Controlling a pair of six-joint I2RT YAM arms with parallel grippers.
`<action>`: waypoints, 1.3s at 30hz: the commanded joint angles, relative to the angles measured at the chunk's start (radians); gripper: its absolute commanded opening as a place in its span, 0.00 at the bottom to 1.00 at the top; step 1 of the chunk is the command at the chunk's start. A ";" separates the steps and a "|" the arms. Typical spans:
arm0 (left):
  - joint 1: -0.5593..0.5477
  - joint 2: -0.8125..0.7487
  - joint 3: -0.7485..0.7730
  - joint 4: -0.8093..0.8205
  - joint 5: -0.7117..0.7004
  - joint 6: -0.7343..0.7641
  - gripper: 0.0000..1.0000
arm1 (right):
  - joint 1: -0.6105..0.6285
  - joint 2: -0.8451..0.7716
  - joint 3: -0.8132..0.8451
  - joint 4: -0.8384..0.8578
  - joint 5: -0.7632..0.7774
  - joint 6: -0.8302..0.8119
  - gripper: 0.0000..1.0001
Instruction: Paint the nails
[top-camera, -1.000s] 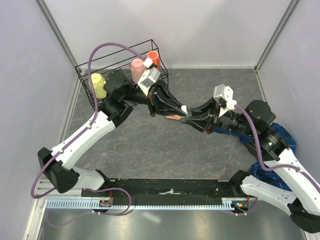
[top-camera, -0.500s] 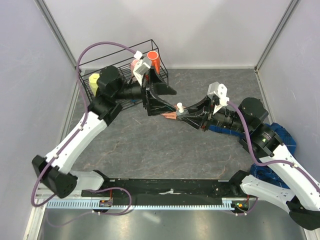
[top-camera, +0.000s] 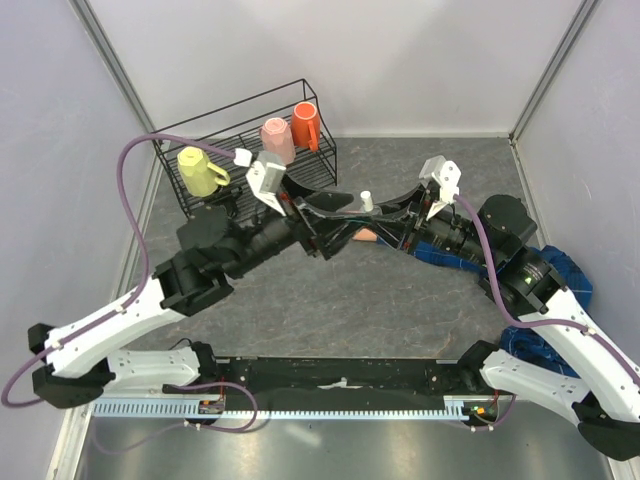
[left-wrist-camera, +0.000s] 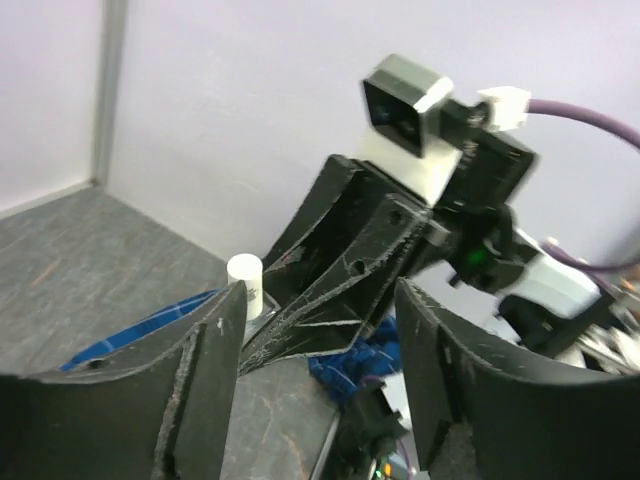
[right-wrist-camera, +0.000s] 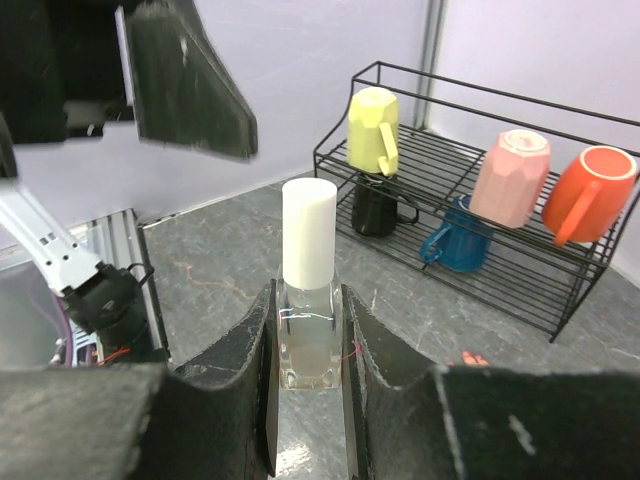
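My right gripper (top-camera: 378, 213) is shut on a small clear bottle (right-wrist-camera: 308, 335) with a white cap (top-camera: 367, 200), held upright above the table. My left gripper (top-camera: 343, 222) faces it, open and empty, with the cap (left-wrist-camera: 245, 284) showing just past its left finger (left-wrist-camera: 200, 370). A peach-pink patch of the fake hand (top-camera: 368, 237) peeks out under both grippers. Its nails are hidden from every view. The blue plaid sleeve (top-camera: 563, 272) lies under the right arm, and blue sleeve cloth (left-wrist-camera: 352, 362) shows in the left wrist view.
A black wire rack (top-camera: 325, 152) stands at the back left with a yellow mug (top-camera: 200, 170), a pink mug (top-camera: 275, 135) and an orange mug (top-camera: 307, 121). Lower in the rack (right-wrist-camera: 560, 292) sit a blue mug (right-wrist-camera: 460, 236) and a black mug (right-wrist-camera: 378, 210).
The left arm swung away from the rack toward the near side. Its gripper went from shut to open and now points at the bottle. The right gripper moved the bottle a little farther back.
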 joint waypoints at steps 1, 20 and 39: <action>-0.137 0.060 0.033 0.019 -0.493 0.176 0.70 | 0.002 -0.006 0.050 0.040 0.041 0.013 0.00; -0.191 0.168 0.092 0.053 -0.529 0.155 0.48 | 0.001 -0.017 0.054 0.040 0.030 0.022 0.00; 0.274 0.286 0.124 0.368 1.487 -0.096 0.02 | 0.002 -0.037 0.043 0.130 -0.290 0.065 0.00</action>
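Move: The white cap of the nail polish bottle stands some 3 cm ahead, 3 cm right and 4 cm below the open left gripper. The bottle's body, pinched in the right fingertips, is right under the cap, about 7 cm below the left gripper. The hand with the nails lies on the table, roughly 20 cm ahead of the left gripper and 45 cm down. From the right gripper the cap is about 3 cm up and 1 cm left. Bring the left gripper about 5 cm forward, down and rightward to the cap, turning it counter-clockwise, then close the fingers to pinch the cap. Twist the gripped cap clockwise some 40 degrees, letting the hand swing back. Keep the right grip on the bottle and, during the twist, draw it back 4 cm and slightly up, turning a little counter-clockwise. ##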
